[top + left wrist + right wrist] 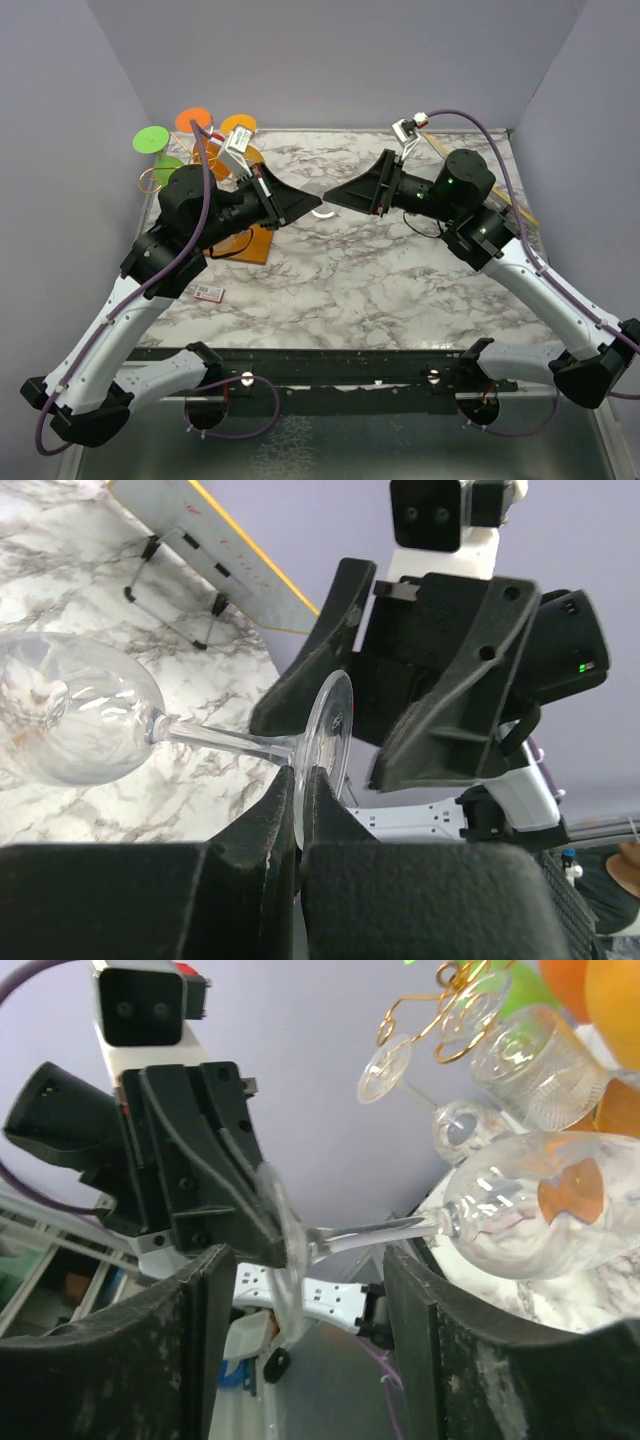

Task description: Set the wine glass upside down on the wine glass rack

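Note:
The clear wine glass point(80, 715) lies sideways in the air between my two grippers. My left gripper point(298, 780) is shut on the rim of its round foot point(328, 735). The stem point(375, 1232) runs across between the open fingers of my right gripper point(305, 1260), which do not touch it; the bowl point(535, 1205) is at the right. In the top view the left gripper point(305, 207) and right gripper point(335, 197) face each other mid-table. The gold wire rack point(440, 1000) on its orange-brown base point(250, 242) stands at the back left, behind the left arm.
Several glasses hang on the rack, with green point(152, 139) and orange point(193, 119) discs close by. A thin yellow-edged board point(235, 570) on wire legs stands at the back right. A small label point(208, 293) lies near the left arm. Grey walls enclose the marble table point(380, 280).

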Robot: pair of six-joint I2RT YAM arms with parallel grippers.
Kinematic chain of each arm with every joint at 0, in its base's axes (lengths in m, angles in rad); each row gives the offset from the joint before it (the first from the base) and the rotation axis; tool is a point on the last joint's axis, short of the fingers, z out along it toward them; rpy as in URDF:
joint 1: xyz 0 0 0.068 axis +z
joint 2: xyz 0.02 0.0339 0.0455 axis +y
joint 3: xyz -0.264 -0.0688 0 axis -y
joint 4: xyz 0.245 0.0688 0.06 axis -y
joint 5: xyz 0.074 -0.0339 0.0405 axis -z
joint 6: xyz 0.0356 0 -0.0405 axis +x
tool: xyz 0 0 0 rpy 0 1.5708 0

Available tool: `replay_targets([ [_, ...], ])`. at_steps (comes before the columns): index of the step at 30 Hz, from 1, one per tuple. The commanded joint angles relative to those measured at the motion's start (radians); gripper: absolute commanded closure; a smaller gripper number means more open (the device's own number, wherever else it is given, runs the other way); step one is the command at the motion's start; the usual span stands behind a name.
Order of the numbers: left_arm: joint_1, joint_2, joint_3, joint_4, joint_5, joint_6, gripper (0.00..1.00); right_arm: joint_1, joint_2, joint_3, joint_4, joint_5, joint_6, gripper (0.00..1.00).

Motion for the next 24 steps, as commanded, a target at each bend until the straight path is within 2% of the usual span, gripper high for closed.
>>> replay_targets([
  [1, 0.000, 0.076, 0.141, 0.029, 0.078, 0.012, 1.00, 0.001, -0.048, -0.003, -0.045, 0.138, -0.038, 0.28],
  [5, 0.008, 0.169, 0.292, -0.020, 0.068, 0.061, 1.00, 0.002, -0.112, 0.016, -0.103, 0.310, -0.118, 0.19],
  [11, 0.042, 0.277, 0.522, -0.067, 0.016, 0.143, 1.00, 0.001, -0.239, -0.036, -0.124, 0.515, -0.167, 0.16],
  [16, 0.056, 0.325, 0.716, -0.137, -0.179, 0.249, 1.00, 0.002, -0.296, -0.071, -0.136, 0.578, -0.182, 0.16],
  [24, 0.058, 0.312, 0.764, -0.201, -0.579, 0.398, 1.00, 0.001, -0.287, -0.083, -0.155, 0.572, -0.195, 0.16],
])
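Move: Your left gripper holds the clear wine glass by its foot, bowl hanging down. The rack's top stands about 16 cm ahead, 22 cm to its left and 10 cm lower. The yellow glass hanging there is some 23 cm ahead, 15 cm left and 18 cm below; a hanging clear glass about 20 cm ahead, 15 cm left and 20 cm below. From the right gripper the rack is about 16 cm ahead, 23 cm left and 10 cm lower. Lift the left gripper about 16 cm, working forward some 6 cm and, late in the rise, left; tilt it back and turn it counter-clockwise, each about 20 degrees, keeping the pinch on the glass's foot. Meanwhile spread the right fingers wider and draw that gripper about 10 cm right and slightly up, away from the glass, turning clockwise some 30 degrees. ##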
